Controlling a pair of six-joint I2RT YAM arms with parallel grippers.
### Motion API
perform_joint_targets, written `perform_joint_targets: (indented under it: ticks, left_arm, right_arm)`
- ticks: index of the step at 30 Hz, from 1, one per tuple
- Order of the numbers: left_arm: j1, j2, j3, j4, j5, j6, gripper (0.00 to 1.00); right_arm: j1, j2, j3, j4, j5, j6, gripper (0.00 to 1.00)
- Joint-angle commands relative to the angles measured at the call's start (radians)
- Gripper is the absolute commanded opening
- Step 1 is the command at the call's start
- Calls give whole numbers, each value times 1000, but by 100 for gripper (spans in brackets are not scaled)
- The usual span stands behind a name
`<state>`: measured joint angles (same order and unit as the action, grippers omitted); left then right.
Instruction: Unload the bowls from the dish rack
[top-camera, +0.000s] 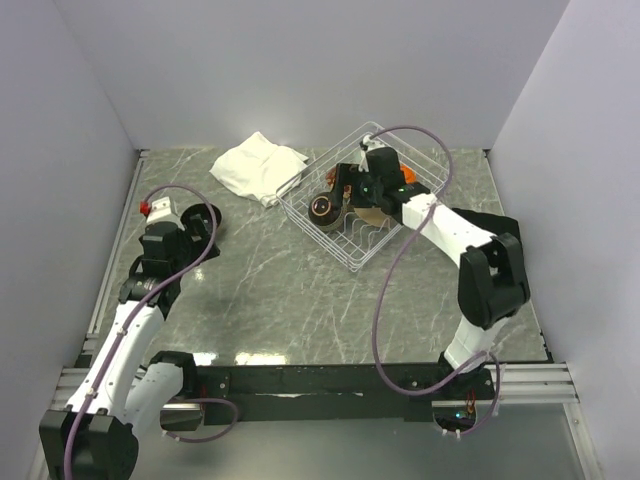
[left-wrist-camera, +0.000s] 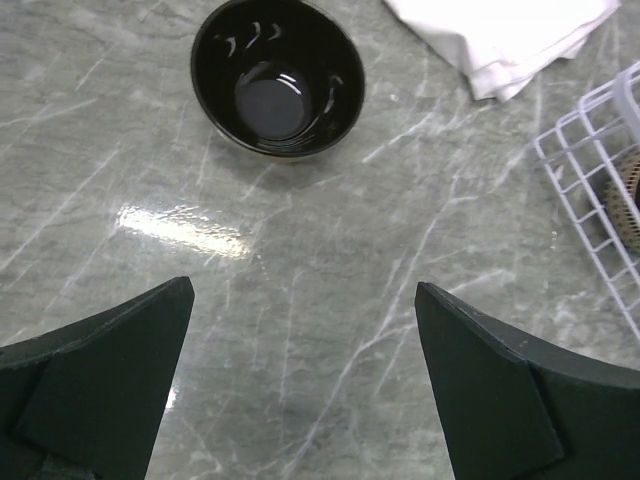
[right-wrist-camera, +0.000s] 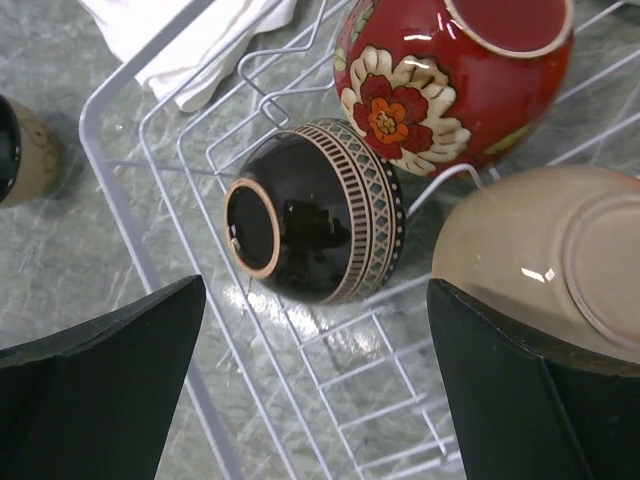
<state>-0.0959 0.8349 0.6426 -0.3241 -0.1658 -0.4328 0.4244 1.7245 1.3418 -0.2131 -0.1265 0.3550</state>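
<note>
The white wire dish rack stands at the back right of the table. In the right wrist view it holds a black bowl with a patterned band lying on its side, a red flowered bowl and an overturned tan bowl. My right gripper is open and empty, hovering over the rack just in front of the patterned bowl. My left gripper is open and empty above bare table. A glossy black bowl stands upright on the table ahead of it.
A folded white cloth lies left of the rack and also shows in the left wrist view. A corner of the rack is at the right of the left wrist view. A dark-inside, tan-outside bowl stands outside the rack.
</note>
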Motion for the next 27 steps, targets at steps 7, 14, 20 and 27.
perform_joint_targets:
  ticks: [7, 14, 20, 27]
  left_arm:
    - [-18, 21, -1, 63, -60, 48, 99]
    - [-21, 18, -4, 69, -52, 48, 99]
    - [-25, 18, -3, 71, -47, 48, 99]
    - [-31, 20, -3, 72, -44, 48, 99]
  right_arm:
    - [-4, 151, 138, 27, -44, -5, 100]
    - [14, 216, 187, -12, 24, -10, 100]
    - [34, 264, 218, -51, 85, -4, 100]
    - [37, 297, 227, -89, 41, 13, 100]
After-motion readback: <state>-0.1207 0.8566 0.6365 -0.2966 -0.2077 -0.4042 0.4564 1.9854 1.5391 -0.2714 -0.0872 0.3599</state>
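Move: The black bowl upside down in the rack lies some 4 cm ahead of the open right hand, 4 cm to its left and 8 cm below. Beyond it stands the red bowl, about 10 cm ahead of the hand and level sideways; the beige bowl is some 5 cm ahead and 6 cm right, both similarly low. From the left hand the black bowl is about 14 cm ahead, 24 cm right and 8 cm lower. Fingers wide open, the right hand sinks nearly 6 cm while easing forward and left, straddling the black bowl. ##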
